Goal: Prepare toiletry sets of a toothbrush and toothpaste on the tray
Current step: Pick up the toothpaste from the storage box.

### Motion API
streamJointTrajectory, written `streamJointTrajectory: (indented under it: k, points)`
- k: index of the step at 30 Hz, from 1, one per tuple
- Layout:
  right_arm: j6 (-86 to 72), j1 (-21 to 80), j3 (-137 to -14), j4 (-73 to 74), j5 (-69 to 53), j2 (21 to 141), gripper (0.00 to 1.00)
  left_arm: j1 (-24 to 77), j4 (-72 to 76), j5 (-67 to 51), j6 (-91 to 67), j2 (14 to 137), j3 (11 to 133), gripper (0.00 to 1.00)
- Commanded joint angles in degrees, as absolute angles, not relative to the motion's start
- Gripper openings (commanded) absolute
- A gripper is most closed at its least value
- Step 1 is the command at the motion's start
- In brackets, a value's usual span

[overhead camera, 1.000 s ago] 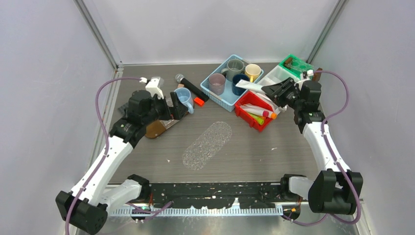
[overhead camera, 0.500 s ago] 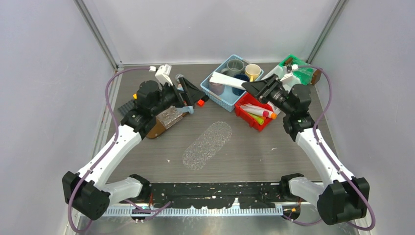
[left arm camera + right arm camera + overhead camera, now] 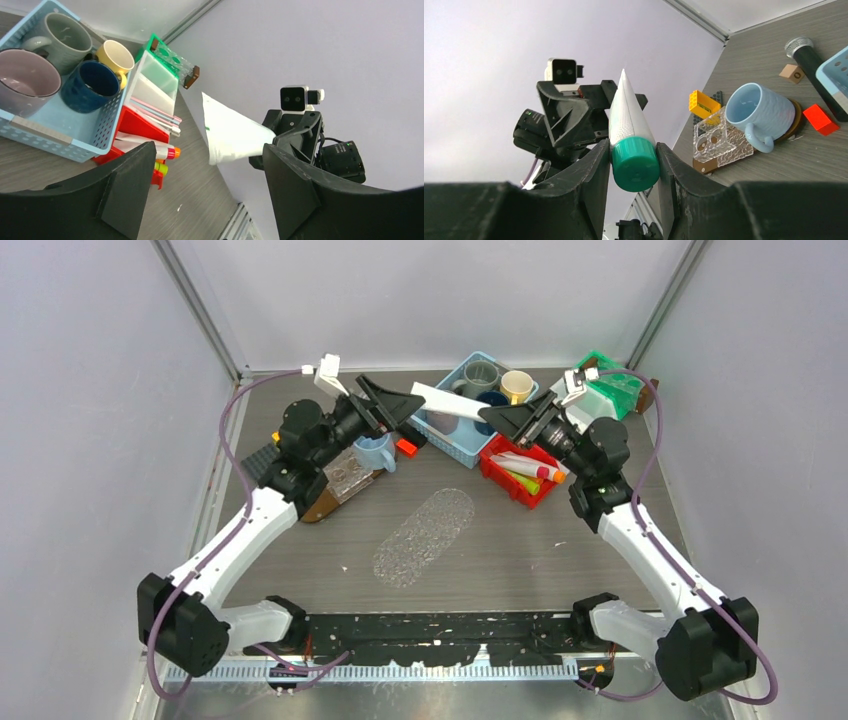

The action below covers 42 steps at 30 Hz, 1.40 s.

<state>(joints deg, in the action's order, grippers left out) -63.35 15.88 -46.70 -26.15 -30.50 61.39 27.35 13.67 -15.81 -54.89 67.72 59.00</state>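
Note:
My right gripper point(image 3: 492, 417) point(image 3: 634, 150) is shut on a white toothpaste tube point(image 3: 450, 402) point(image 3: 626, 115), clamped at its green cap point(image 3: 635, 165), and holds it in the air over the blue basket. The tube's flat end points at my left gripper point(image 3: 412, 408) point(image 3: 207, 150). That gripper is open, and the flat end point(image 3: 230, 135) lies between its wide-apart fingers without touching either. More tubes lie in a red bin point(image 3: 497, 475) point(image 3: 137, 122). Slim toothbrushes point(image 3: 157, 111) rest across the white bin. The clear oval tray point(image 3: 425, 535) lies bare at mid-table.
A blue basket point(image 3: 452, 445) with several mugs stands at the back. By the left arm are a light blue mug point(image 3: 378, 450), a clear block point(image 3: 345, 478) and a red block point(image 3: 405, 447). A green bin point(image 3: 615, 385) sits back right. A black microphone point(image 3: 811, 57) lies by the basket.
The right gripper carried the tube left and up over the basket. The left gripper rose from beside the blue mug to meet the tube's flat end, its jaws narrowing a little.

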Motion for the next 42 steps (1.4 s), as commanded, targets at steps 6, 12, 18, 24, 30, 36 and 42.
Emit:
streamJointTrajectory:
  k: [6,12,18,24,30,36,42]
  points:
    - [-63.56,18.27,-46.46,-33.79,-30.59,60.96,0.01,29.04,26.23,-14.89,-61.34,70.86,57.60,0.61]
    - [-63.07,19.00,-46.13,-34.36,-30.59,61.63,0.01,29.18,29.21,-12.87,-63.12,70.30,55.49,0.48]
    - [-62.82,19.56,-45.80,-34.96,-30.16,62.11,0.01,29.27,30.30,-12.22,-64.80,69.97,54.73,0.40]
    - [-62.32,19.88,-45.23,-35.30,-29.98,62.73,0.01,29.27,33.69,-11.09,-67.67,69.70,52.67,0.23]
    - [-62.29,20.06,-44.32,-35.94,-29.40,63.10,0.07,29.27,34.28,-10.47,-68.90,68.53,52.02,0.00]
    - [-58.92,20.04,-44.27,-31.32,-28.44,63.02,0.54,29.14,28.20,-8.17,-64.28,65.18,52.68,0.00]
    - [-49.91,19.96,-46.67,-17.86,-25.48,61.89,0.87,29.09,12.63,-4.01,-50.21,61.38,56.60,0.00]
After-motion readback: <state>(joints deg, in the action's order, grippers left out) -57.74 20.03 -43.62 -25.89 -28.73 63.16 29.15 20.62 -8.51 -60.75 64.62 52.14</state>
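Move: The white toothpaste hangs in the air with its cap end still in the right fingers. Its middle is about 8 cm right, 2 cm ahead and 1 cm above the open left hand, and 7 cm left, 4 cm ahead and 2 cm above the right hand. On the table some 30 cm below the left hand, the light blue mug is about 8 cm ahead and 7 cm left; the red block is about 10 cm ahead, 1 cm right. Rightward by about 1.5 cm, the left hand brings its open fingers around the toothpaste's flat tail, then shuts them into a pinch while rolling some 15 degrees, left side down. The right hand keeps its hold on the cap end, easing 2 cm left and about 3 cm down, and opens only after the left has closed; the left then draws back left by about 1.5 cm. ##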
